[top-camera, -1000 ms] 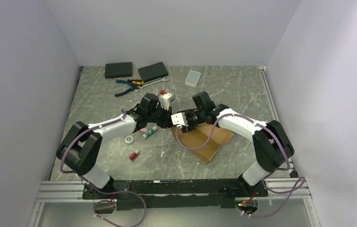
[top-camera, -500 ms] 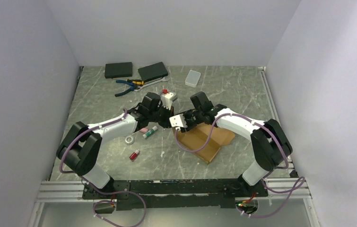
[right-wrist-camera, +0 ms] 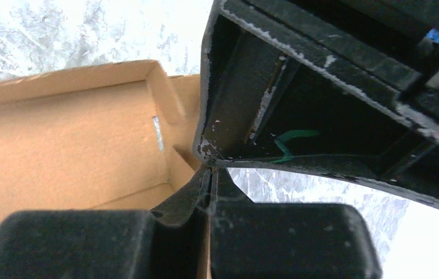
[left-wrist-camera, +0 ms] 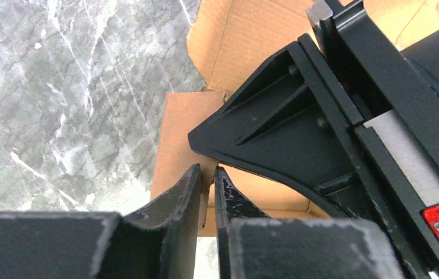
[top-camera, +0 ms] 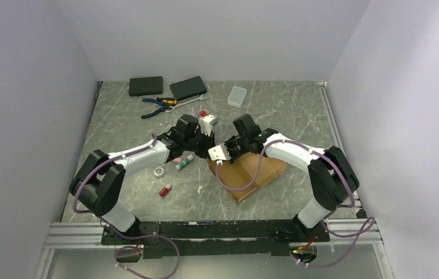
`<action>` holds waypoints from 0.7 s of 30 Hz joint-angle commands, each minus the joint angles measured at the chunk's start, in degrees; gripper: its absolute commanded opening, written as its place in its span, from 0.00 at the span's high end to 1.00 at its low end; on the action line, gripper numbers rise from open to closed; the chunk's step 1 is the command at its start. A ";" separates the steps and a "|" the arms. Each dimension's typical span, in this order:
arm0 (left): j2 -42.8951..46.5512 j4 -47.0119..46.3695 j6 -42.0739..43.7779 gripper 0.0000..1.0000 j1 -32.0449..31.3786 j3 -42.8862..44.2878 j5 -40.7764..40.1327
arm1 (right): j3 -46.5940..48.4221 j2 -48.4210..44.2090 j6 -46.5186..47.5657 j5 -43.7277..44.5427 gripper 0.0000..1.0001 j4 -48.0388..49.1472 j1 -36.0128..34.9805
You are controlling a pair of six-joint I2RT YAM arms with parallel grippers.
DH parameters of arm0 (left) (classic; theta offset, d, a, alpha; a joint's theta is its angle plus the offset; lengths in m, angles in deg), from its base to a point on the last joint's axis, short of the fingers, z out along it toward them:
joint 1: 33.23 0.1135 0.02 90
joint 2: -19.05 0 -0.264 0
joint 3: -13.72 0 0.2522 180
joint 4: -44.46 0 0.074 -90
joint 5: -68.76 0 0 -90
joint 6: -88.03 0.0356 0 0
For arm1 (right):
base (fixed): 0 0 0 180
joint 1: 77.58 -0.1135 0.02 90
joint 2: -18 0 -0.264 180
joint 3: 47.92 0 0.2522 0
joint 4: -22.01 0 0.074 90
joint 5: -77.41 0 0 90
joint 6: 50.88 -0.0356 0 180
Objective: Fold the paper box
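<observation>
The paper box [top-camera: 263, 170], brown cardboard with raised walls, lies at the middle right of the table. Both grippers meet at its left corner. My left gripper [top-camera: 206, 146] stands open by a narrow slit, with a thin cardboard flap edge [left-wrist-camera: 182, 133] between its fingers and a sliver of gap beside it [left-wrist-camera: 207, 172]. My right gripper [top-camera: 221, 152] is shut on a box wall, and cardboard shows pinched between its fingers [right-wrist-camera: 211, 172]. The box's open inside [right-wrist-camera: 71, 133] fills the left of the right wrist view. In each wrist view the other arm's black body hides the box's far side.
Two flat black boxes [top-camera: 145, 86] [top-camera: 188, 87], pliers [top-camera: 159, 104] and a translucent case [top-camera: 236, 96] lie at the back. A tape ring [top-camera: 159, 171], small tubes [top-camera: 182, 161] and a red-capped vial [top-camera: 165, 189] lie left of the box.
The right gripper has shut on the box wall. The left jaws have parted slightly. The box has slid and turned toward the near left.
</observation>
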 commanded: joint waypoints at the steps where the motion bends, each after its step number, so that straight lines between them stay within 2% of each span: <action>1: 4.32 -1.71 -1.91 0.78 -0.14 -0.35 -1.20 | 1.03 -1.38 2.90 -0.85 1.00 -2.08 -0.16; 8: 14.07 -3.38 -5.92 0.52 0.44 -6.61 -6.63 | -0.29 -2.39 3.93 -1.61 1.00 -2.75 -0.24; 12: 19.18 -3.38 -9.03 0.34 2.43 -10.66 -10.79 | -1.28 -3.44 4.36 -1.64 1.00 -2.84 -0.62; 16: 17.53 -4.34 -12.85 0.31 6.83 -12.19 -7.13 | -2.45 -4.31 4.34 -1.53 1.00 -2.71 -1.49; 21: 10.89 -7.68 -13.69 0.26 9.33 -9.95 0.88 | -5.00 -5.88 4.32 -1.03 1.00 -1.27 -2.17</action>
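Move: The top edge of the paper box's left wall sits between the barely parted fingers of my left hand, about 1 cm below the hand point, with the box's middle some 12 cm to the right and 7 cm back. The glue stick lies about 10 cm left of that hand, 2 cm back; the pink tube 14 cm left and 1 cm back, both some 10 cm lower. My right hand already pinches the same wall edge, about 1 cm below its own hand point. I open my left hand wide and let go of the box wall, swinging about 7 cm left towards the glue stick, first rising some 5 cm, then dipping forward and down while turning roughly 20 degrees counter-clockwise. My right hand keeps its pinch on the wall edge and draws it about 2 cm back towards the bases. ##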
